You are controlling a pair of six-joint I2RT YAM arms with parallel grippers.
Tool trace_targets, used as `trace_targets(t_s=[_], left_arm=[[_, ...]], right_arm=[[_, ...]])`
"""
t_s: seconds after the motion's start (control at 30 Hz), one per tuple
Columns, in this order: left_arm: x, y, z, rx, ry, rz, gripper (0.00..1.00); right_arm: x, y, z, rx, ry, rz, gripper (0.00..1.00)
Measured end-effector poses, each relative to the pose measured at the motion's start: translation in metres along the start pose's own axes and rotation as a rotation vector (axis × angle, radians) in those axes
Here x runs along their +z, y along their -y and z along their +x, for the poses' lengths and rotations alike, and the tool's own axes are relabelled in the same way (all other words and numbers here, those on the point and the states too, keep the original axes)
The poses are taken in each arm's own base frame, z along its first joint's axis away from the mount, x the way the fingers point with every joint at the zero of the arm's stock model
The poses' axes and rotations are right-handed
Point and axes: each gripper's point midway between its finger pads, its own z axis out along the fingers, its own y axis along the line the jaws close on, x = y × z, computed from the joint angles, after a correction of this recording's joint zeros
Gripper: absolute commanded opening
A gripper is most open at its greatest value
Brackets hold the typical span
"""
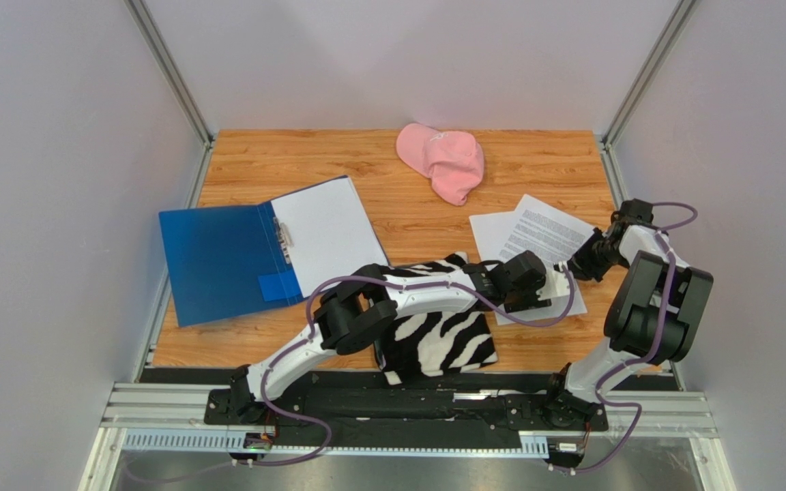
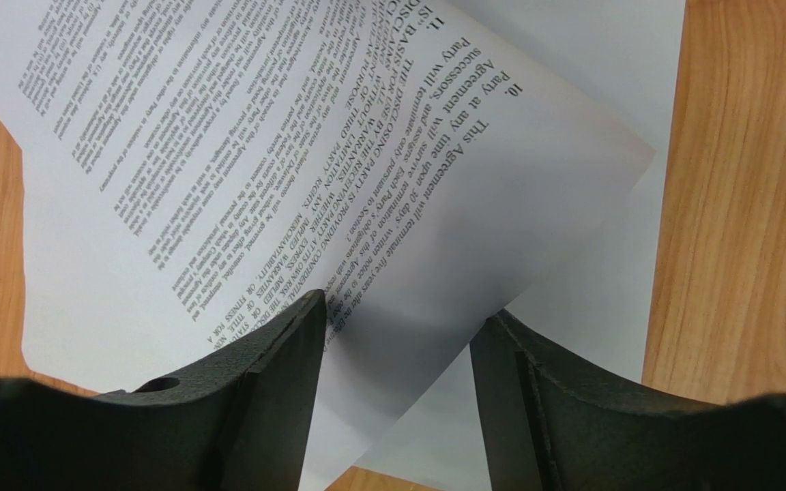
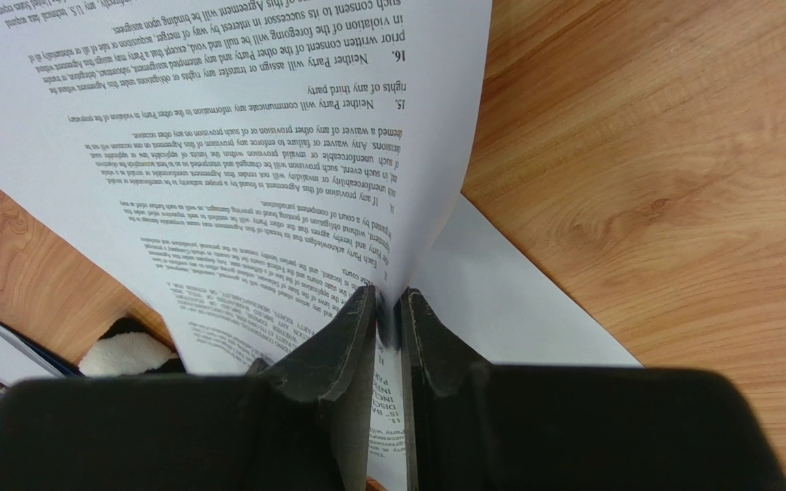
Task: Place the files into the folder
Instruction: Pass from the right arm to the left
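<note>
The files [image 1: 530,237] are white printed sheets lying at the right of the table. My right gripper [image 3: 389,299] is shut on the edge of one printed sheet [image 3: 264,133], lifting it off a lower sheet [image 3: 515,307]. My left gripper [image 2: 397,322] reaches across from the left. It stands open, with the raised corner of a printed sheet [image 2: 264,153] passing between its fingers, and another sheet [image 2: 592,297] lies flat beneath. The blue folder [image 1: 221,261] lies open at the left, away from both grippers. A white page [image 1: 327,230] covers its right half, beside the metal clip [image 1: 284,237].
A zebra-striped cloth [image 1: 438,332] lies near the front edge under the left arm. A pink cap [image 1: 441,161] sits at the back centre. Grey walls and metal posts close in the wooden table [image 1: 407,205] on three sides.
</note>
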Motion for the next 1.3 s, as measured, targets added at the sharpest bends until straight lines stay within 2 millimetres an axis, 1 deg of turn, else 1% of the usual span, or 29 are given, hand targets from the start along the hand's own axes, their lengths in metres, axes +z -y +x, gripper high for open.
trace_targets(t_s=[0.03,0.13,0.17,0.23,0.3,0.37,0.4,0.47,0.5,0.57,0.6,0.7,0.77,0.9,0.97,1.03,1.07,1.13,1.23,1.3], left_arm=[[0.002,0.001,0.002,0.007,-0.005,-0.004,0.6],[0.003,0.001,0.0,0.027,-0.001,-0.024,0.54],[0.003,0.002,-0.001,0.032,0.0,-0.029,0.48],[0.004,0.001,-0.001,0.039,-0.002,-0.038,0.41],[0.003,0.0,-0.003,0.042,-0.001,-0.049,0.28],[0.003,-0.003,-0.004,0.044,0.001,-0.071,0.21],[0.003,-0.004,-0.005,0.047,0.001,-0.08,0.2],[0.002,-0.008,-0.006,0.052,0.003,-0.101,0.18],[0.002,-0.01,-0.007,0.054,0.002,-0.119,0.18],[0.001,-0.011,-0.008,0.056,0.003,-0.125,0.17],[0.001,-0.011,-0.008,0.057,0.004,-0.128,0.17],[0.0,-0.012,-0.009,0.058,0.004,-0.131,0.17],[-0.001,-0.012,-0.01,0.059,0.005,-0.127,0.17],[-0.009,-0.014,-0.018,0.059,0.017,-0.118,0.17],[-0.015,-0.017,-0.026,0.055,0.032,-0.119,0.17],[-0.02,-0.02,-0.032,0.053,0.046,-0.121,0.17],[-0.021,-0.02,-0.034,0.051,0.05,-0.12,0.17],[-0.022,-0.02,-0.036,0.049,0.056,-0.117,0.17],[-0.022,-0.018,-0.034,0.051,0.048,-0.107,0.17],[-0.022,-0.018,-0.033,0.052,0.044,-0.106,0.17]], right_arm=[[0.0,0.0,0.0,0.002,-0.001,-0.002,0.17],[0.0,-0.001,0.0,0.004,-0.002,-0.008,0.18],[-0.001,-0.001,0.0,0.005,-0.004,-0.011,0.18],[-0.001,-0.001,0.0,0.007,-0.004,-0.014,0.22],[-0.001,-0.001,0.0,0.008,-0.004,-0.014,0.26],[-0.001,0.0,-0.001,0.01,-0.003,-0.013,0.31],[-0.001,0.0,-0.001,0.011,-0.003,-0.013,0.34],[-0.003,0.0,-0.002,0.012,0.001,-0.013,0.36],[-0.005,-0.001,-0.003,0.011,0.005,-0.015,0.4],[-0.007,-0.002,-0.004,0.009,0.009,-0.015,0.45],[-0.009,-0.002,-0.005,0.006,0.012,-0.014,0.5],[-0.017,-0.007,-0.014,-0.011,0.043,-0.021,0.59],[-0.025,-0.013,-0.021,-0.03,0.086,-0.041,0.64],[-0.052,-0.029,-0.038,-0.079,0.21,-0.098,0.71],[-0.068,-0.035,-0.045,-0.094,0.281,-0.12,0.72],[-0.077,-0.034,-0.048,-0.083,0.323,-0.144,0.72],[-0.078,-0.032,-0.049,-0.073,0.329,-0.15,0.72],[-0.072,-0.025,-0.049,-0.039,0.315,-0.16,0.72],[-0.053,-0.01,-0.042,0.024,0.255,-0.151,0.73],[-0.045,-0.003,-0.038,0.054,0.229,-0.135,0.73]])
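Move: The left hand has the text page's near edge between its open fingers; the page's middle lies about 10 cm ahead of it, 1 cm right and 2 cm below. The blank sheet under the page has its middle some 6 cm ahead and 3 cm left, the zebra cloth about 7 cm back and 25 cm left, both roughly 3 cm lower. From the right hand, still pinching the page's right edge, the page's middle is 6 cm ahead, 8 cm left and 2 cm lower. The left fingers close on the near edge of the text page, easing forward about 1 cm while the right hand holds still and keeps its pinch at first, then the left hand goes straight up some 4 cm with the edge gripped. The right fingers open wide once the left ones have begun to shut and let the page go, the right hand rising about 8 cm and tilting its fingers some 20 degrees outward-forward before it sinks back nearly 4 cm, ending about 3 cm farther right. ##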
